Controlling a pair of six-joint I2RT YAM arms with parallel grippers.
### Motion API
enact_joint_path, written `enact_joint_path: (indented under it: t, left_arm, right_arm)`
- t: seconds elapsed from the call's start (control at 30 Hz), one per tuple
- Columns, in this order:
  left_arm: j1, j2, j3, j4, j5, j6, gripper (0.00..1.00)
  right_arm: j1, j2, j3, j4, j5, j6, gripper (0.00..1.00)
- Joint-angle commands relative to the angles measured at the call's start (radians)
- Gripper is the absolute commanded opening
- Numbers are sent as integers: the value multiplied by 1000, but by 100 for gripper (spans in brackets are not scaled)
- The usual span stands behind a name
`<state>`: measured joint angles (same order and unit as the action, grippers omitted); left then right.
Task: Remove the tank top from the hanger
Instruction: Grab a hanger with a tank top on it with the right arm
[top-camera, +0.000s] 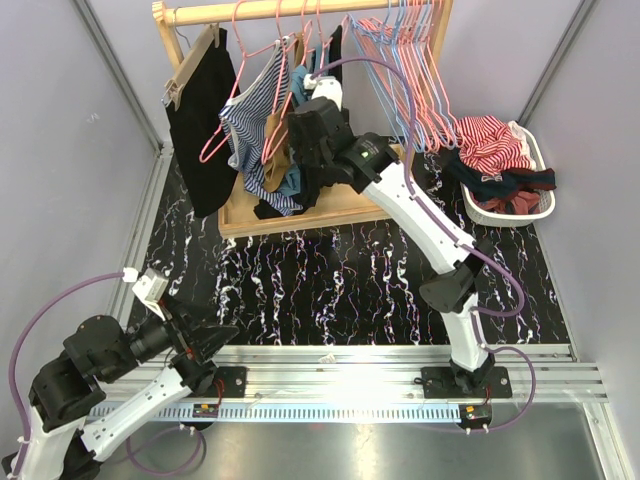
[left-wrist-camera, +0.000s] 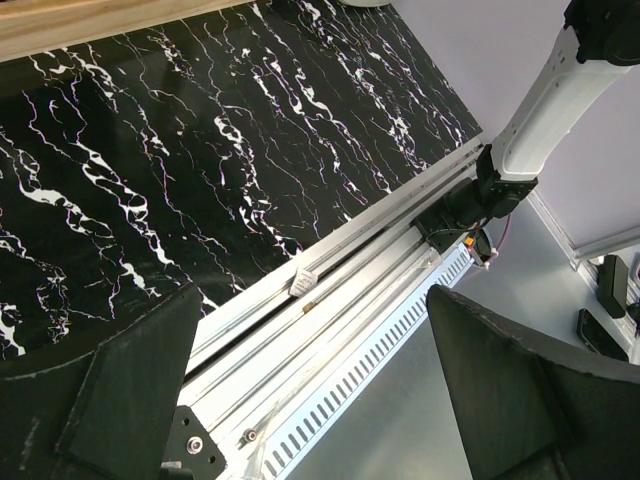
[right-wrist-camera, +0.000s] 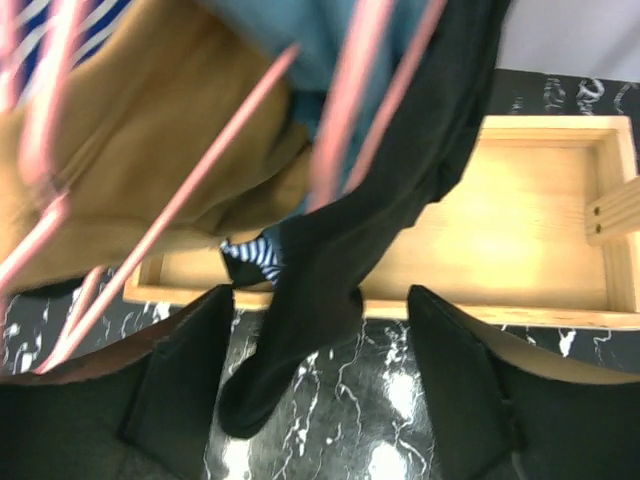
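Observation:
Several garments hang on pink hangers (right-wrist-camera: 375, 100) from the wooden rail. A black tank top (right-wrist-camera: 320, 300) droops from them, and its lower end lies over the edge of the rack's base (right-wrist-camera: 520, 230). My right gripper (right-wrist-camera: 320, 400) is open around that hanging black end, with its left finger close against the cloth. From above, the right gripper (top-camera: 290, 150) is pushed in among the tan (top-camera: 277, 150), teal and black clothes. My left gripper (left-wrist-camera: 310, 390) stands open and empty high over the rail at the near edge, also the left gripper (top-camera: 215, 340) seen from above.
A blue-white striped top (top-camera: 250, 120) and a black garment (top-camera: 200, 130) on a wooden hanger hang left of the right gripper. Several bare hangers (top-camera: 420, 80) hang at the rail's right end. A white basket (top-camera: 540, 170) of clothes stands at the right.

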<state>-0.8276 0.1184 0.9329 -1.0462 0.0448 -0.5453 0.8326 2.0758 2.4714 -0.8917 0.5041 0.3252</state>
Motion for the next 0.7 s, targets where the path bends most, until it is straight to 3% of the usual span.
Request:
enact_joint_path:
  t: [0.0, 0.07, 0.17, 0.2, 0.3, 0.67]
  left_arm:
    - [-4, -11, 0, 31, -11, -7, 99]
    - [-4, -13, 1, 29, -11, -7, 99]
    - [-4, -22, 6, 23, -14, -16, 99]
    - [-5, -23, 6, 22, -13, -18, 99]
    - [-4, -29, 6, 17, -19, -22, 99]
    - [-7, 4, 1, 49, -10, -10, 99]
  right_arm:
    - [-59, -10, 64, 19, 21, 18, 75]
    - [-96, 30, 96, -27, -9, 31, 69]
    - [-110, 18, 74, -21, -39, 22, 48]
    - [-109, 1, 48, -3, -64, 11, 29]
    - [-109, -101, -118, 95, -111, -32, 0]
    - [-144, -247, -177, 188, -190, -268, 0]
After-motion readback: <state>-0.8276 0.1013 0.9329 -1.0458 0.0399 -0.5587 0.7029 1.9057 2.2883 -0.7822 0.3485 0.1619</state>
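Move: The near end of the pink hanger carrying the black tank top lies about 5 cm ahead of the right hand, roughly 1 cm to its right and 2 cm higher. The teal top hangs some 7 cm ahead and 3 cm left of that hand, the brown top 5 cm ahead and 8 cm left, and the bunch of empty hangers about 6 cm ahead and 16 cm right. From the left hand, that hanger end is some 41 cm ahead, 14 cm right and 9 cm up. With its fingers already starting to close, the right hand slides to the right and forward, about 4 cm each way, towards the near end of the black tank top's hanger, and shuts the fingers on the pink hanger bar and the black cloth there. Keeping that pinch, it draws back about 2.5 cm while rising some 3 cm and easing another centimetre right, the fingers tipping up slightly. ##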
